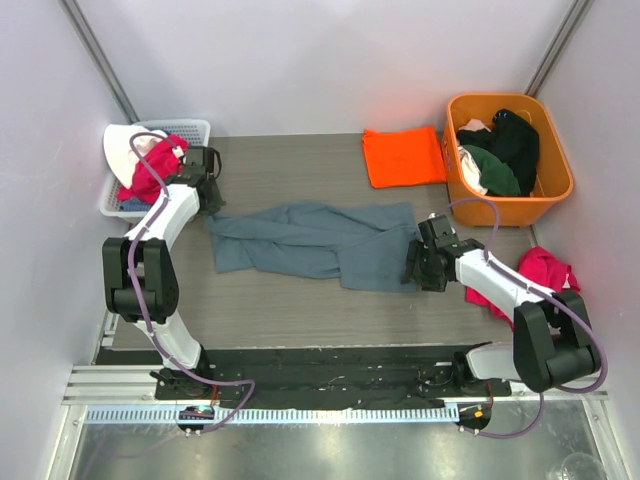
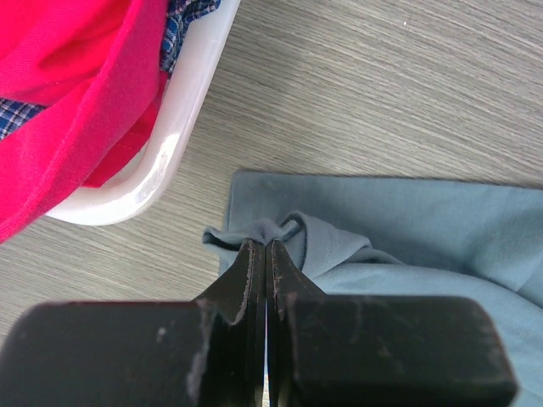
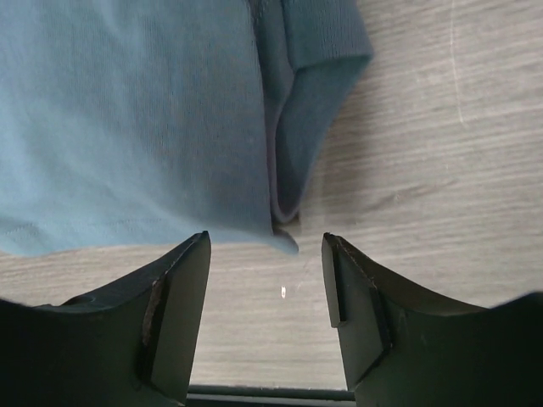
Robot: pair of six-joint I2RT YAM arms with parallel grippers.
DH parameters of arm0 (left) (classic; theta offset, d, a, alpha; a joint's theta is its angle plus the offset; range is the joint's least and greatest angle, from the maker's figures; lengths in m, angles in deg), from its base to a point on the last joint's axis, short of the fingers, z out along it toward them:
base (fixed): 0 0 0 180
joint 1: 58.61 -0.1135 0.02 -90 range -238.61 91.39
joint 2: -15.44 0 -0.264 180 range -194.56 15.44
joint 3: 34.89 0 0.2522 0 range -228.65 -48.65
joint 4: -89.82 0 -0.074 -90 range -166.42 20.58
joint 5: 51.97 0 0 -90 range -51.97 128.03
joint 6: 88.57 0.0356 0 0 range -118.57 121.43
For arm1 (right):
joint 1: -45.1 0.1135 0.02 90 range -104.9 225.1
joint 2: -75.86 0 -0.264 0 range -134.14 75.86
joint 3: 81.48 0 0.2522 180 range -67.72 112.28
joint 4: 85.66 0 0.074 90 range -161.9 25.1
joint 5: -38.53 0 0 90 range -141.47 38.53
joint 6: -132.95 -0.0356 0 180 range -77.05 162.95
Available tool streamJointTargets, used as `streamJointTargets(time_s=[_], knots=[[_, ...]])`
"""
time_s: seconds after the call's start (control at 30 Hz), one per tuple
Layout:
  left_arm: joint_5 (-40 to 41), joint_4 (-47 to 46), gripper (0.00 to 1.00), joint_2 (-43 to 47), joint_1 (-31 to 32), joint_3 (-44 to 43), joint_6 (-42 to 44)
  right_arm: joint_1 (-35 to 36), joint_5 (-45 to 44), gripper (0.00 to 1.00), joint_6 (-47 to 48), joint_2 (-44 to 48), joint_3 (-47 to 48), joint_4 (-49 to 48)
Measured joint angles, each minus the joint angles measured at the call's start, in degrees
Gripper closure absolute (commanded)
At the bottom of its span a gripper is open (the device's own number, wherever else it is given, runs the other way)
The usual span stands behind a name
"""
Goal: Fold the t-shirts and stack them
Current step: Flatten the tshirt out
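The slate blue-grey t-shirt (image 1: 320, 242) lies rumpled and stretched across the middle of the table. My left gripper (image 1: 210, 195) is shut on a bunched corner of this blue-grey t-shirt (image 2: 407, 237) at its left end, the fold pinched at the fingertips (image 2: 254, 254). My right gripper (image 3: 265, 242) is open at the shirt's right end, its jaws either side of the corner of the blue-grey t-shirt (image 3: 127, 127), not touching it. In the top view the right gripper (image 1: 418, 262) sits at that hem. The orange t-shirt (image 1: 402, 156) lies folded flat at the back.
A white basket (image 1: 195, 130) with red and checked clothes stands at the back left, right beside my left gripper; its rim (image 2: 182, 119) shows in the left wrist view. An orange tub (image 1: 555, 160) of dark clothes is at the back right. A red garment (image 1: 545, 270) lies by the right arm.
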Motion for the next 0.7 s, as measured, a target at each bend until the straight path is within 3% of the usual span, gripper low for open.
streamJointTargets(time_s=[0.17,0.23,0.5,0.57,0.7], knots=[[0.0,0.0,1.00,0.0,0.0,0.0,0.3,0.0,-0.4,0.42,0.4,-2.4,-0.2,-2.6],[0.0,0.0,1.00,0.0,0.0,0.0,0.7,0.0,-0.5,0.48,0.6,-3.0,-0.3,-3.5],[0.3,0.0,1.00,0.0,0.0,0.0,1.2,0.0,-0.2,0.93,0.8,-4.2,-0.6,-5.3],[0.3,0.0,1.00,0.0,0.0,0.0,1.2,0.0,-0.1,0.99,0.7,-4.2,-0.7,-5.4],[0.3,0.0,0.99,0.0,0.0,0.0,1.2,0.0,-0.2,0.99,0.5,-3.0,-0.7,-4.9]])
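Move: The grey-blue t-shirt's near right corner lies about 1 cm ahead of the right hand and 2 cm below it, straight between the open fingers. The shirt's far right corner is some 20 cm ahead, and the folded orange shirt about 32 cm ahead and 2 cm left. The pink cloth lies roughly 28 cm right and 1 cm ahead. From the left hand, the near corner is about 18 cm back, 49 cm right and 10 cm below. Right fingers shut on the shirt's near right corner and pinch it, after the hand has eased down about 1.5 cm and forward about 1 cm onto it, fingers still pointing steeply down; a slight rise of half a centimetre ends it. The left hand stays put, still pinching the shirt's left end. ##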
